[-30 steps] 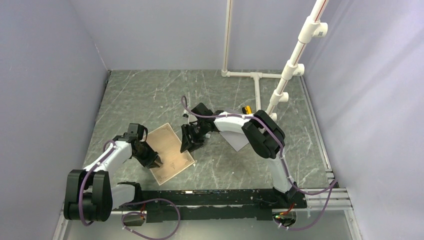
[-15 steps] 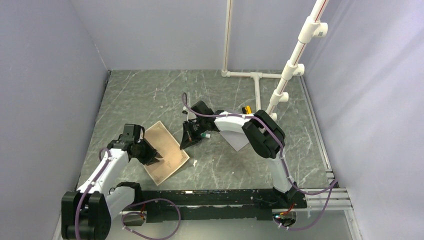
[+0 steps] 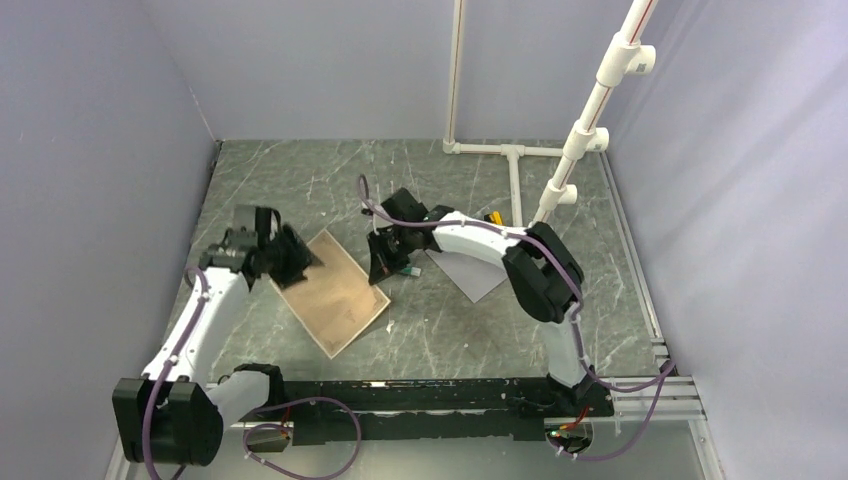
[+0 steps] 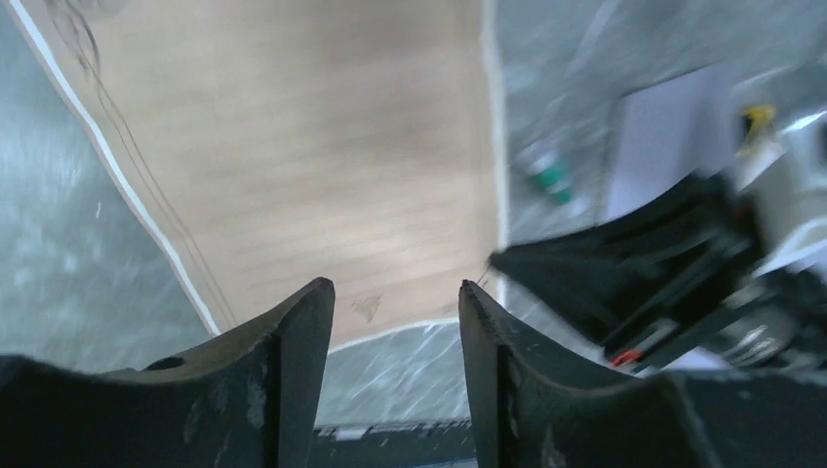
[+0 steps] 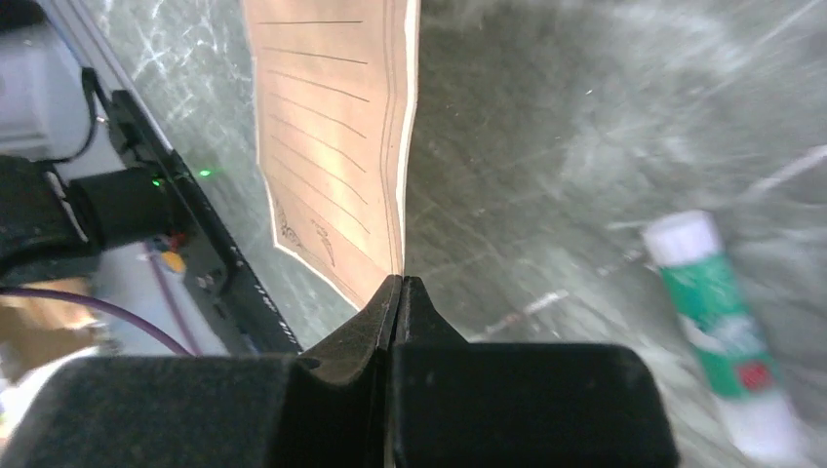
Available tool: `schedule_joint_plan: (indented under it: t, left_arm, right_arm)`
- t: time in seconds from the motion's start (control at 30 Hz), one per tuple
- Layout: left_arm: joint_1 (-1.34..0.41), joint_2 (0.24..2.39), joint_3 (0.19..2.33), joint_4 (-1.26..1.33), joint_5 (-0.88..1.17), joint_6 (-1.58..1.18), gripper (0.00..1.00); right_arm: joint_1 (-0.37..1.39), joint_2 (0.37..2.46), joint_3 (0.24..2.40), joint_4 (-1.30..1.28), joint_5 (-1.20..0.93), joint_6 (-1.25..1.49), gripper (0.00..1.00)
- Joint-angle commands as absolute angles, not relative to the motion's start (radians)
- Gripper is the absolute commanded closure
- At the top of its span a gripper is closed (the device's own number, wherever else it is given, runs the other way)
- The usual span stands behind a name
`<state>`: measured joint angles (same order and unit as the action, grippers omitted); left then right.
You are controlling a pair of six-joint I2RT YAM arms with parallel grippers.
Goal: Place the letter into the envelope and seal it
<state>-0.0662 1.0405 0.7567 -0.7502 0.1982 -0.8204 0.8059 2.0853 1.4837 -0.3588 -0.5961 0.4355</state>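
Note:
The tan letter lies on the table, its right edge raised. That edge runs into the closed jaws of my right gripper, which is shut on it. My left gripper hovers at the letter's far-left edge, open, with nothing between its fingers. The grey envelope lies flat to the right, partly hidden under the right arm.
A green-and-white glue stick lies on the table between letter and envelope. A white pipe frame stands at the back right, with a small yellow object near it. Walls close in the left, back and right sides.
My left gripper let go of the letter, opened and rose toward the back. My right gripper closed on the letter's right edge. The letter shifted slightly away from me.

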Motion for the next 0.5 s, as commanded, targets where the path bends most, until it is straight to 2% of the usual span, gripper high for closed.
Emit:
schedule_joint_plan:
  t: [0.0, 0.17, 0.47]
  left_arm:
    - [-0.067, 1.096, 1.054, -0.721, 0.115, -0.641, 0.41]
    - [-0.066, 1.169, 1.311, -0.646, 0.108, -0.516, 0.31]
    - [-0.066, 1.308, 1.616, -0.553, 0.419, -0.29, 0.24]
  right_arm:
    - [0.805, 1.877, 1.592, -0.507, -0.395, 0.142, 1.0]
    - [0.804, 1.744, 1.598, -0.497, -0.3, -0.034, 1.0]
    - [0.8, 1.634, 1.636, -0.507, -0.281, -0.181, 1.0]
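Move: My right hand already pinches the letter near its right-hand corner; the sheet's middle lies about 9 cm to its left and some 3 cm below. The envelope it is meant for lies about 6 cm ahead, 19 cm to the right and 5 cm down, with the glue stick on the way, 4 cm ahead and 6 cm right. From my empty left hand the letter's middle is about 4 cm right, 2 cm back and 8 cm down. I keep the letter's edge pinched in my shut right fingers and lift it fast, some 20 cm up and a little forward and to the right, the fingers swinging nearly 50 degrees from down towards forward. My left hand, empty, sweeps up about 25 cm and forward 14, tipping its fingers up to near level and opening them wider, ending beside the raised sheet's far edge. ##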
